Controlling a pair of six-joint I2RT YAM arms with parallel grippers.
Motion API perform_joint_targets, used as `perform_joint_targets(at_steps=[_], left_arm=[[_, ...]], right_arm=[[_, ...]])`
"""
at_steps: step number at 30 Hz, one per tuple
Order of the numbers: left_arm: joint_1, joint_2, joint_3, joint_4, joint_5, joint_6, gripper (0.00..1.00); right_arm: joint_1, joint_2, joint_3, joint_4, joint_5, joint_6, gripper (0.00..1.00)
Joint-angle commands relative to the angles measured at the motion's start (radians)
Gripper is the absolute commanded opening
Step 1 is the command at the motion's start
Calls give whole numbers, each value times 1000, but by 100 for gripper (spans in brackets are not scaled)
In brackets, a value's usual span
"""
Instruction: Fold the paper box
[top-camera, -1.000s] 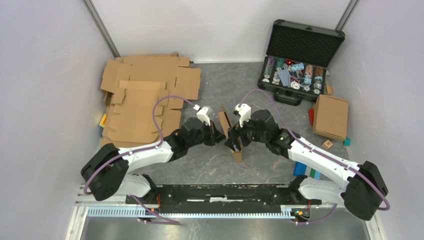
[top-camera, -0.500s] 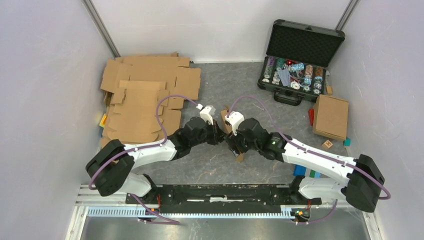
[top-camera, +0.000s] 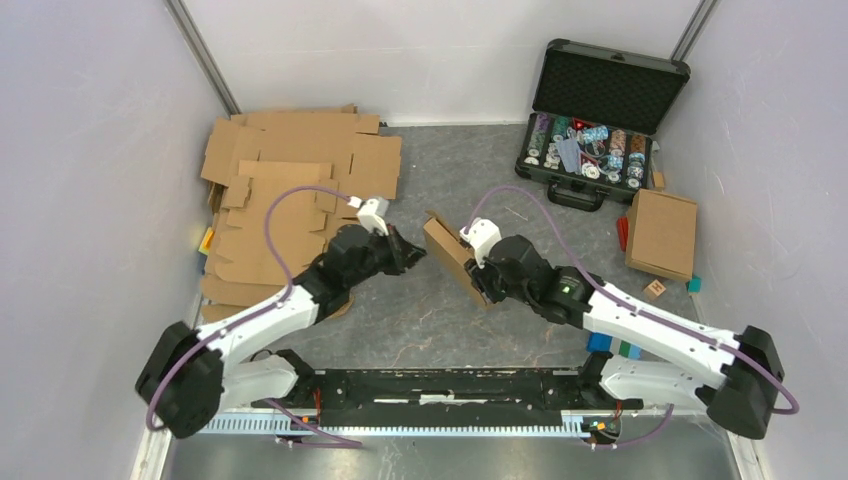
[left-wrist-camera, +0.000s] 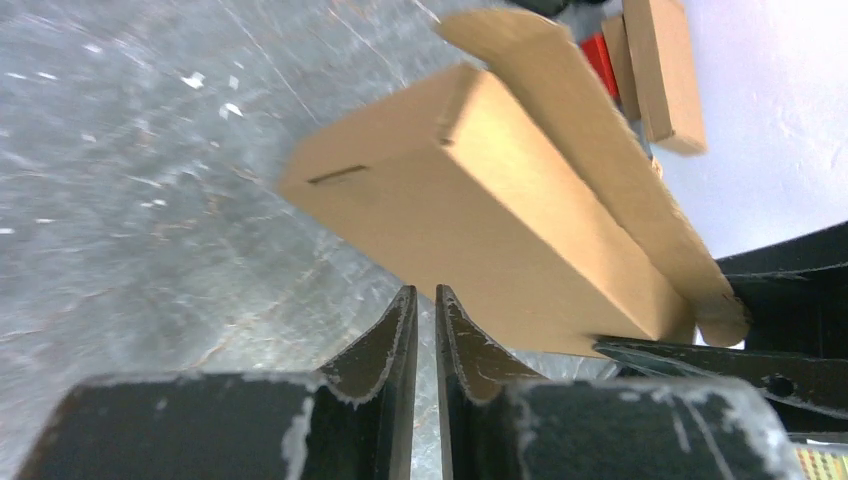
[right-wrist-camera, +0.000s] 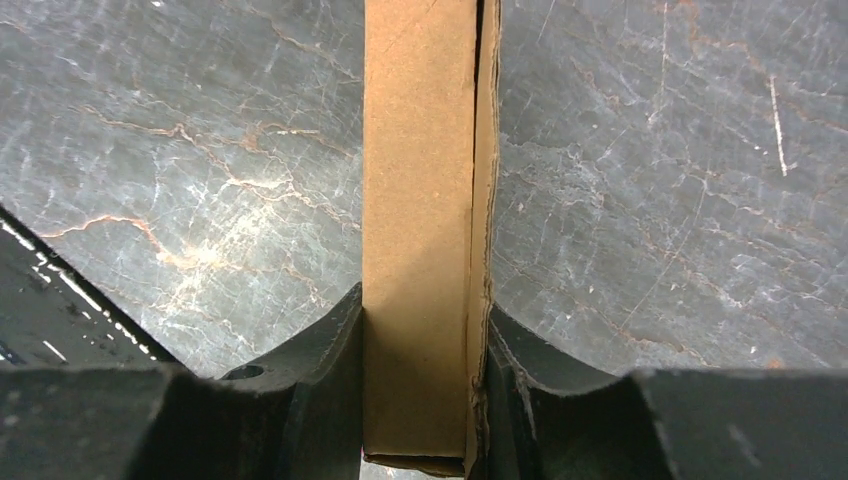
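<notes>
The paper box (top-camera: 450, 255) is a flat brown cardboard carton, folded up and held slanted above the grey floor at mid-table. My right gripper (top-camera: 478, 280) is shut on its near end. In the right wrist view the paper box (right-wrist-camera: 420, 200) runs upright between both fingers, which press its two broad faces at my right gripper (right-wrist-camera: 425, 305). My left gripper (top-camera: 410, 252) hangs just left of the box, apart from it. In the left wrist view its jaws stand almost together with nothing between them at my left gripper (left-wrist-camera: 425, 295), and the paper box (left-wrist-camera: 480, 200) lies just beyond the tips.
A stack of flat cardboard blanks (top-camera: 290, 190) lies at the back left. An open black case of poker chips (top-camera: 595, 120) stands at the back right. A finished folded box (top-camera: 662, 232) rests at the right wall, with small coloured blocks (top-camera: 615, 345) near the right arm.
My right gripper has closed on the box and tipped it flatter. My left arm has drawn back to the left, away from the box.
</notes>
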Motion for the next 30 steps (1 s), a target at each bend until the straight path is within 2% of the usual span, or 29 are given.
perform_joint_targets(at_steps=[1,4,10,13,18,30], left_arm=[[57,-156,-33,-136,5,81,20],[59,-217,-57,-171,-9,98,23],[59,-219,-121,-130,-3,75,26],[59,-216,-151,-87,17,68,34],[59,-183,-165,-35,45,69,36],[57,-69,-118,68,106,50,38]], right_arm=[[2,-79,-3,-32,-54,-32,37],[2,-106,-36,-41,-107,-41,43],[3,-95,-68,-57,-195,-71,52],[3,-98,-72,-61,-197,-84,58],[3,-73,-48,-78,-183,-113,71],[4,59,52,-21,-173,-171,70]])
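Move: The paper box, on edge with its lid flap along the far side, is held by the right fingers near its near end; its middle is about 5 cm ahead of and 6 cm left of the right hand, 5 cm below. From the left hand, that middle is some 7 cm to the right, 1 cm back and 6 cm down. The flat cardboard pile is about 30 cm left of the left hand and 9 cm farther out, on the table. The paper box is drawn back and turned counter-clockwise by the right hand, which rises slightly, comes back about 4 cm while sinking, turns some 10 degrees and spreads its fingers, still straddling the box. The left hand swings left nearly 5 cm, rising, then drops about 7 cm and draws back, returning slightly right, fingers parting a little. ##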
